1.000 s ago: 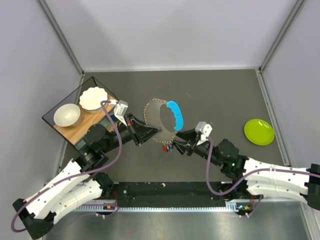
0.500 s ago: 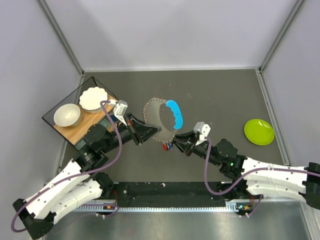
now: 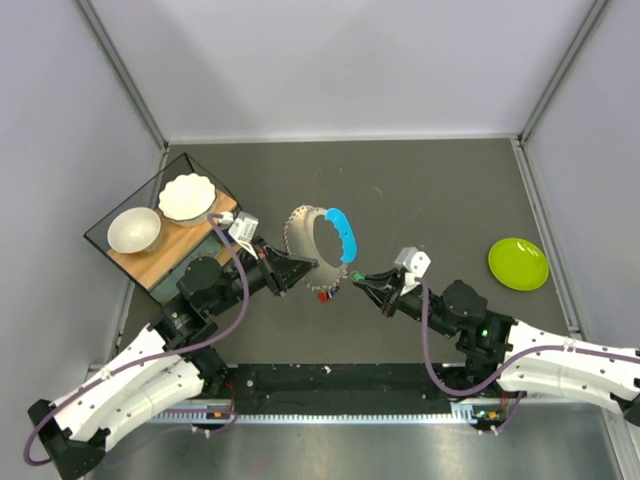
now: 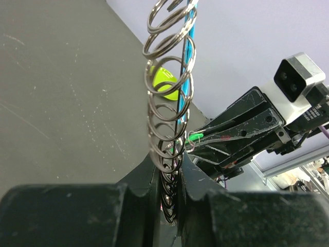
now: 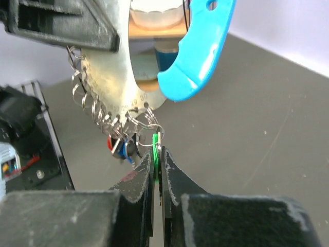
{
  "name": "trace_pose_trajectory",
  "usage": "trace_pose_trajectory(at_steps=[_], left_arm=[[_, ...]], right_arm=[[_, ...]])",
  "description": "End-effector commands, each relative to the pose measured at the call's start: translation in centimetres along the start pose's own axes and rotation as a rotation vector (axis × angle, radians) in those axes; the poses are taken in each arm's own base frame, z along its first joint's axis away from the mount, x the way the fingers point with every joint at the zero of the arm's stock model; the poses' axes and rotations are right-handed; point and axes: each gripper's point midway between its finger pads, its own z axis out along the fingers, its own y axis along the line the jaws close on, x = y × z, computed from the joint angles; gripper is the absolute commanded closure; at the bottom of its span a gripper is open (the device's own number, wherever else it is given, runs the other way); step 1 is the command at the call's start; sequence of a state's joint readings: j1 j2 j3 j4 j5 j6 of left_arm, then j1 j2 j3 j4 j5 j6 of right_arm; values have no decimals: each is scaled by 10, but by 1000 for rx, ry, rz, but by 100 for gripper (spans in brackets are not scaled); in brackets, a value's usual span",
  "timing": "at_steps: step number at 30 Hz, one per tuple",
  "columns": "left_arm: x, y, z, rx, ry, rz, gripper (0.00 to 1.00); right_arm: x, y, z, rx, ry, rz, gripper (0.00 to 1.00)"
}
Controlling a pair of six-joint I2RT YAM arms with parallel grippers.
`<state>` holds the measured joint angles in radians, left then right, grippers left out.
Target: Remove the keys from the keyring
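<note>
A silver ring-shaped holder [image 3: 303,240] with a blue handle [image 3: 343,232] carries several small split rings along its edge. My left gripper [image 3: 298,268] is shut on its lower edge; in the left wrist view the rings [image 4: 169,103] stand up out of the left gripper [image 4: 172,170]. My right gripper [image 3: 362,281] is shut on a green-headed key [image 5: 156,141] that hangs on a small keyring [image 5: 149,135] on the holder [image 5: 115,87]. The right gripper also shows in its own wrist view [image 5: 157,153]. Red and blue keys [image 5: 121,146] hang beside it, below the holder in the top view [image 3: 324,294].
A lime-green plate [image 3: 518,263] lies at the right. A wooden board [image 3: 160,250] at the left carries a white bowl [image 3: 133,230] and a scalloped white dish [image 3: 186,197]. Grey walls enclose the dark table.
The right gripper has closed on the green key and drawn back to the right. The left arm has turned the holder more edge-on and shifted it slightly left.
</note>
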<state>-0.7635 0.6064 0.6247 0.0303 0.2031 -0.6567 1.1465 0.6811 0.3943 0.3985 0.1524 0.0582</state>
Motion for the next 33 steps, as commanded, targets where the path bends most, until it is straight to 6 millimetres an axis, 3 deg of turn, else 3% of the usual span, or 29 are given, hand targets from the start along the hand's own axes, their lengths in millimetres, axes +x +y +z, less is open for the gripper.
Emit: trace_pose_trajectory(at_steps=[1,4,5,7,8,12,17,23,28,29,33], left_arm=[[-13,27,-2,-117,-102,9,100],[-3,35,-3,-140,-79,6,100],[-1,43,-5,-180,-75,5,100],[4,52,-9,-224,-57,12,93],[6,61,-13,-275,-50,15,90],[9,72,-22,-334,-48,27,73],[15,77,-29,-361,-34,14,52],[21,78,-32,-349,-32,3,44],[13,60,-34,-262,-36,92,44],[7,53,-33,-227,-49,111,44],[16,11,-28,8,32,181,50]], right_arm=[[-21,-10,-4,44,28,-95,100],[-19,-15,-4,56,91,-154,100],[-27,-16,-3,61,87,-176,100],[-27,-19,-5,68,120,-209,100],[-38,-19,-4,66,107,-232,100],[-49,-16,-2,38,115,-280,100],[-44,-12,1,2,162,-310,100],[-52,-6,13,-21,172,-318,100],[-48,-4,15,-40,209,-339,100],[-49,-4,16,-42,209,-339,100],[-50,-1,12,-59,215,-336,100]])
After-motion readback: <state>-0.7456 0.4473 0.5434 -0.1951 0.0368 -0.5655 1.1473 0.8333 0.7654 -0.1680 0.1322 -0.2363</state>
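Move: Between the left hand's fingers is the keyring's coiled edge; the metal plate's middle lies about 4 cm ahead, 3 cm to the right and 1 cm up. The green key, already in the right fingers, is roughly 11 cm right, 1 cm back and 5 cm below. The blue handle stands 5 cm ahead, 7 right, 2 up. From the right hand, the plate's middle is some 6 cm ahead, 8 left, 6 up; the other keys hang 2 back, 7 left, 4 down. Letting go of the keyring's coiled edge, the left hand first sinks about 2 cm, then opens while backing off left and farther down, roughly 5 cm left and 6 cm down in all, swivelling counter-clockwise. The right hand keeps its pinch on the green key and stays almost in place, bobbing a centimetre or two as its fingers tip downward by nearly 30 degrees. ##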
